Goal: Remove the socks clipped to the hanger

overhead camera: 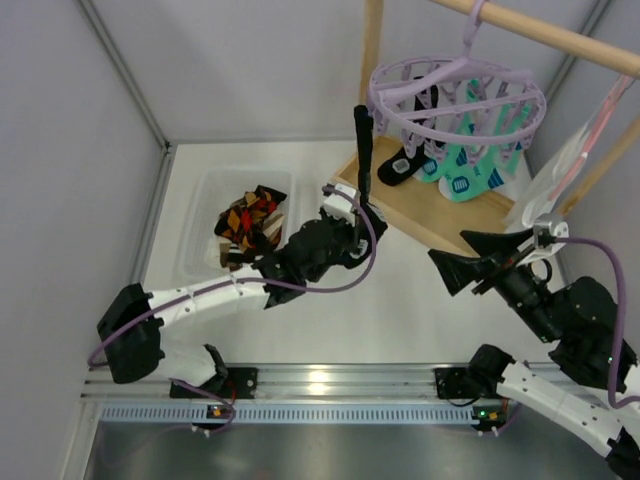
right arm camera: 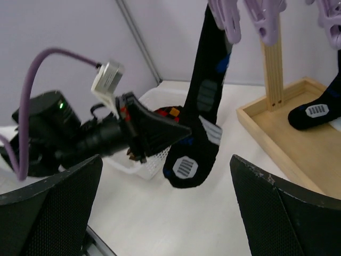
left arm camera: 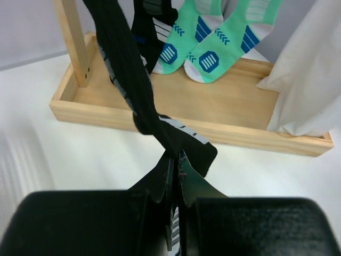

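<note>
The lavender hanger (overhead camera: 455,95) hangs from the wooden rail. A long black sock (overhead camera: 363,150) (left arm camera: 128,69) (right arm camera: 205,122) dangles from one of its pegs (right arm camera: 226,18). My left gripper (overhead camera: 357,232) (left arm camera: 176,160) (right arm camera: 160,130) is shut on that sock's lower end, just above the foot. Two mint-teal socks (overhead camera: 465,175) (left arm camera: 208,53) and another black sock (overhead camera: 400,168) (right arm camera: 314,112) stay clipped, hanging over the wooden base. My right gripper (overhead camera: 452,255) (right arm camera: 166,162) is open with nothing between its fingers, facing the held sock from the right.
A white bin (overhead camera: 195,235) (right arm camera: 146,160) at the left holds orange-and-black argyle socks (overhead camera: 250,222). The rack's wooden base tray (overhead camera: 430,210) (left arm camera: 176,101) (right arm camera: 282,138) and upright post (overhead camera: 371,45) stand behind. A pale cloth (overhead camera: 570,160) (left arm camera: 309,80) hangs at the right.
</note>
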`<move>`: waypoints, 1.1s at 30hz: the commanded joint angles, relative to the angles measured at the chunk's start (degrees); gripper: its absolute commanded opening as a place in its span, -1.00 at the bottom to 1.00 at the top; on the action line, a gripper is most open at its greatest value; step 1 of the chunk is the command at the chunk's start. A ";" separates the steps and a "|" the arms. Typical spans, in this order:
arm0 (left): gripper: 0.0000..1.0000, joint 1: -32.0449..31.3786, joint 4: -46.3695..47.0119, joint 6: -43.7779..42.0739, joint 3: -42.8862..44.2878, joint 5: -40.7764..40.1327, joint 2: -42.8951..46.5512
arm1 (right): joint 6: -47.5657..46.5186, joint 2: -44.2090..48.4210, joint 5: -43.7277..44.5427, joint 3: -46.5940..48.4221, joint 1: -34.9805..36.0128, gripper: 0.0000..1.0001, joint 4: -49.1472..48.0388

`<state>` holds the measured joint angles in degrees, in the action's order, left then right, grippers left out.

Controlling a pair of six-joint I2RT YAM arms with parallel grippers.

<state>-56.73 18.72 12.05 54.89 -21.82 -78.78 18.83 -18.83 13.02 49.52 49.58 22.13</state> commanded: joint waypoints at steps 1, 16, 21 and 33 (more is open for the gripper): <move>-1.00 -7.66 -1.40 -2.91 -0.32 -14.72 1.09 | 1.39 -4.54 6.93 8.37 -0.63 0.97 3.09; -1.00 -25.18 -4.48 -9.41 13.30 -32.13 -15.60 | -3.97 -26.07 20.64 33.41 -0.54 0.83 16.88; -1.00 -26.24 -4.48 -13.72 19.80 -36.80 -22.54 | -5.90 -36.97 23.37 44.77 -0.54 0.79 27.24; -1.00 -27.12 -4.31 -24.53 31.85 -38.20 -32.65 | -12.85 -56.66 27.32 66.04 -0.63 0.56 36.75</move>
<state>-83.07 12.82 -7.66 82.39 -58.35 -110.00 9.13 -72.88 38.02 110.19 49.56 54.15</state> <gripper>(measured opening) 0.022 0.786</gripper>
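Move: The right gripper, empty and open, is aimed at the clip holding the black sock on the hanger's near-left rim: about 18 cm ahead, 10 cm left, 12 cm above. The hanger's middle is some 20 cm straight ahead and 14 cm up; the second black sock's foot hangs roughly 18 cm ahead, 4 cm left and 8 cm below. For the left gripper, already pinching the sock's foot, the same clip is about 14 cm ahead, a centimetre right and 20 cm above. Keep the left gripper shut on the black sock's foot and draw it about 13 cm right, while backing some 8 cm and sinking 5, left side rolling up. Meanwhile raise the right gripper, then reach forward to the sock's clip, some 12 cm forward and 9 up in all, swinging the fingers about 25 degrees clockwise, rolling the left side down and narrowing them slightly. ##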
